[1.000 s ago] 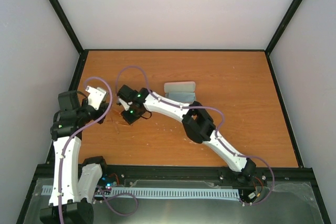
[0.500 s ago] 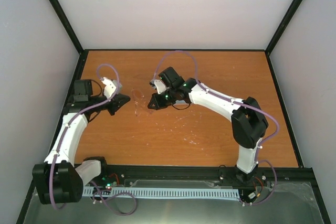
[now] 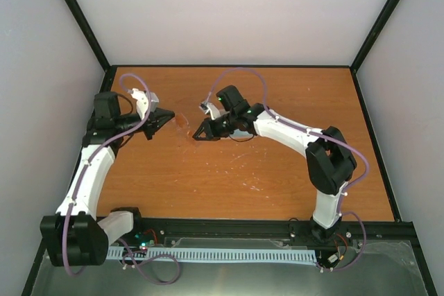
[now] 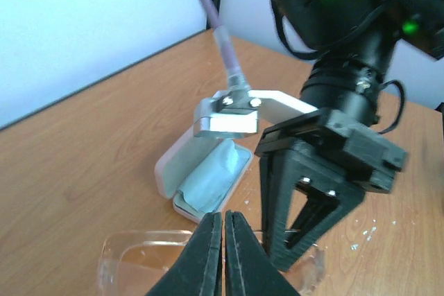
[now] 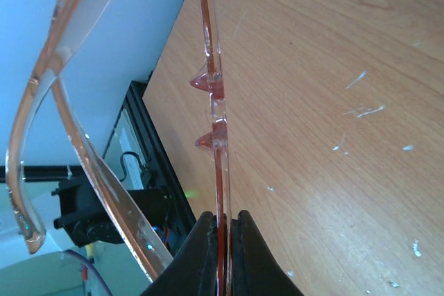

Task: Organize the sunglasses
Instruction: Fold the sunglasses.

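The sunglasses [image 5: 215, 102], with clear orange lenses and a thin frame, are held off the table at one lens edge by my shut right gripper [image 5: 223, 220]. From above, the sunglasses [image 3: 182, 120] hang faintly between my left gripper [image 3: 168, 116] and right gripper [image 3: 198, 134]. In the left wrist view my left gripper [image 4: 223, 218] is shut, its tips in front of the sunglasses [image 4: 139, 261]. I cannot tell whether it pinches them. The right gripper [image 4: 288, 258] grips their right side.
The pink case [image 4: 173, 164] lies open on the wooden table [image 3: 291, 178] under the right arm, with the light blue cloth [image 4: 211, 178] in it. From above, the right arm covers most of the case. Black frame rails edge the table.
The right arm has moved up and to the right with the sunglasses. The left gripper has moved back and right toward them, and its jaws have closed.
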`<state>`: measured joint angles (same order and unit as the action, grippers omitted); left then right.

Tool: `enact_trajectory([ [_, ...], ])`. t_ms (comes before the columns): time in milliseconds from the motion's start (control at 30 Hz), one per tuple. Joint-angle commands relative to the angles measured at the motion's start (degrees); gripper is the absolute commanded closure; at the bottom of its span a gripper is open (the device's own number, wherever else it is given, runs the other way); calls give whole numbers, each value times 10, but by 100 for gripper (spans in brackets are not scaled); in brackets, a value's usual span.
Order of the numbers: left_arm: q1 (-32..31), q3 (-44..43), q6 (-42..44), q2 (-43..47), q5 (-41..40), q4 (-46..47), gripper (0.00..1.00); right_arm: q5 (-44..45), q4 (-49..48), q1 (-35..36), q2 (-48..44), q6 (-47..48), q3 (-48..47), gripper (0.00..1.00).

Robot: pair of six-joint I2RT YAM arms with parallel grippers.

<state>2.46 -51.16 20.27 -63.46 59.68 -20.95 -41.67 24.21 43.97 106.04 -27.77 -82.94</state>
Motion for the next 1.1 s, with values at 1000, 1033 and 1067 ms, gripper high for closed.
enact_trajectory([
  [1000, -3, 47, -115, -21, -12, 215, 94, -156, -219, -42, -85, -126, 49, 97],
  [1033, -3, 47, -119, -26, -11, 222, 94, -162, -217, -39, -84, -124, 49, 97],
  [1067, -3, 46, -123, -31, -12, 228, 94, -168, -213, -35, -83, -121, 47, 97],
])
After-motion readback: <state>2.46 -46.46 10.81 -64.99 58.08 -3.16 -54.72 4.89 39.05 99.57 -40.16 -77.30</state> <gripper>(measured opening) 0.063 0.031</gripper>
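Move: The sunglasses hang between the two hands, held at one end of the front by the right fingers; their middle is about 4 cm ahead, 4 cm left and 2 cm above the right hand. From the shut left fingers that middle lies some 4 cm right, 1 cm back and 7 cm below. The open case with the blue cloth stands roughly 13 cm right, 11 cm ahead and 15 cm below the right hand. Upward some 8 cm goes the right hand, after a short jog forward and right of about 3 cm, keeping its pinch on the end of the front while its fingers swing about 20 degrees up towards level. The left hand, fingers still shut, lifts about 3.5 cm, then sinks back and eases forward beside the rising temples. ##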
